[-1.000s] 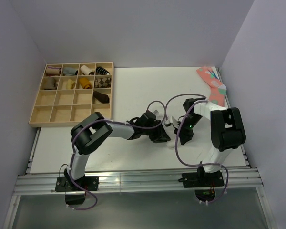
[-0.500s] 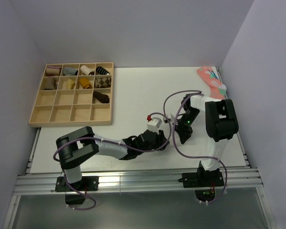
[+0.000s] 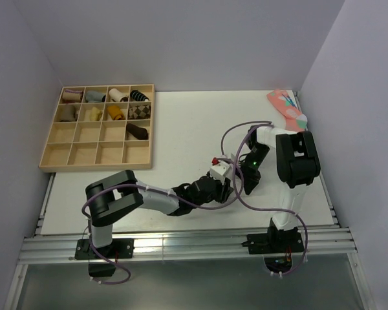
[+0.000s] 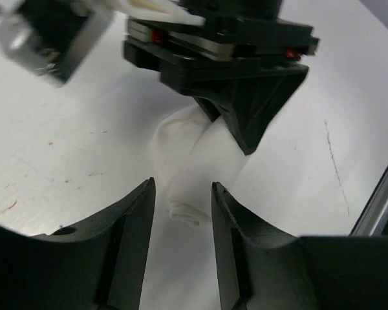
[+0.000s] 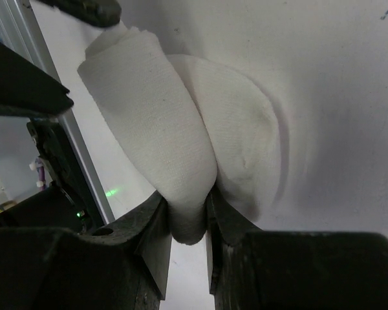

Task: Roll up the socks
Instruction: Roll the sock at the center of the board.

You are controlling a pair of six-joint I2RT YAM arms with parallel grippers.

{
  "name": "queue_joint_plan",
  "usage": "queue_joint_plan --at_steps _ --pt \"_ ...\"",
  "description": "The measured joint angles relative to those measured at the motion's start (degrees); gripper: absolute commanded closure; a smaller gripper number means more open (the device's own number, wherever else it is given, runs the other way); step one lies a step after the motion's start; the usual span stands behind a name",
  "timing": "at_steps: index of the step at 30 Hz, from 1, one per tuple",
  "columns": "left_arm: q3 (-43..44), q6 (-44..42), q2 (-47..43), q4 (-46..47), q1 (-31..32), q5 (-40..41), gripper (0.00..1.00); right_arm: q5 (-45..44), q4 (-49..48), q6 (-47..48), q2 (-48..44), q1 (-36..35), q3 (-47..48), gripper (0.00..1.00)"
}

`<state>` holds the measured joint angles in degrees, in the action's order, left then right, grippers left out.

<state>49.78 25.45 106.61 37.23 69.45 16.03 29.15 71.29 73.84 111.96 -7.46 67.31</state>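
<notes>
The white socks (image 5: 155, 123) lie bunched on the table with one fold standing up. My right gripper (image 5: 187, 216) is shut on that fold, both pads pressing the fabric. In the left wrist view the socks (image 4: 194, 155) hang below the right gripper's black fingers (image 4: 246, 110). A loose sock end reaches down between the tips of my left gripper (image 4: 182, 194), which is open and touches nothing. From above, the left gripper (image 3: 229, 189) and the right gripper (image 3: 246, 188) meet tip to tip right of centre near the front, and they hide the socks there.
A wooden tray (image 3: 97, 154) with compartments stands at the back left, with several sock rolls in its far rows. A coral-pink dotted sock (image 3: 288, 115) lies at the back right corner. The metal rail (image 3: 181, 244) runs along the table's front edge.
The left arm has dropped its elbow and swung its wrist to the right towards the right gripper, its jaws opening a little. The right gripper has held its grip almost in place.
</notes>
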Motion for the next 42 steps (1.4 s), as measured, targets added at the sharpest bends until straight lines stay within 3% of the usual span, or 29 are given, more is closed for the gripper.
queue_joint_plan --at_steps 8,20,25,30,33,42 --pt "4.11 -6.47 3.56 -0.59 0.00 -7.39 0.52 -0.11 0.94 -0.96 1.25 0.00 1.01 0.83" --pt "8.76 -9.70 8.66 -2.78 -0.66 -9.62 0.55 -0.48 1.40 -1.90 1.68 0.00 1.20 0.83" --pt "10.40 -9.46 9.90 -3.82 -1.46 -10.97 0.72 -0.59 1.33 -2.25 1.68 0.02 1.20 0.80" --pt "12.96 -8.85 10.56 -7.06 -1.62 -12.20 0.88 -1.07 1.29 -2.93 1.51 0.39 1.16 0.63" --pt "14.25 -8.13 10.78 -9.11 -1.79 -13.03 0.95 -0.98 1.09 -3.52 0.72 0.66 0.74 0.57" --pt "17.14 -4.55 11.43 -13.64 -2.93 -14.32 0.98 0.87 -3.52 -6.21 -3.43 3.41 0.50 0.50"
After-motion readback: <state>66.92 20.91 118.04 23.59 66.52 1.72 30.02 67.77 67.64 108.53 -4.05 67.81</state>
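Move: The white sock's rolled end lies about 6 cm to the right of the empty left hand, 1 cm ahead and roughly 5 cm lower, close above the board. The right fingers already pinch the sock's far end, about 8 cm right of the left hand, 2 cm ahead and 5 cm below it. From the right hand, the sock's middle lies about 2 cm left and 1 cm back, at its own height. Rightward and then down, the left hand goes about 5 cm across and 3 cm lower towards the sock, swinging some 10 degrees clockwise, and closes its half-open fingers to pinch the sock next to the right gripper. The right hand keeps its pinch until then, opens to let go, and slips about 2 cm forward and slightly up. ##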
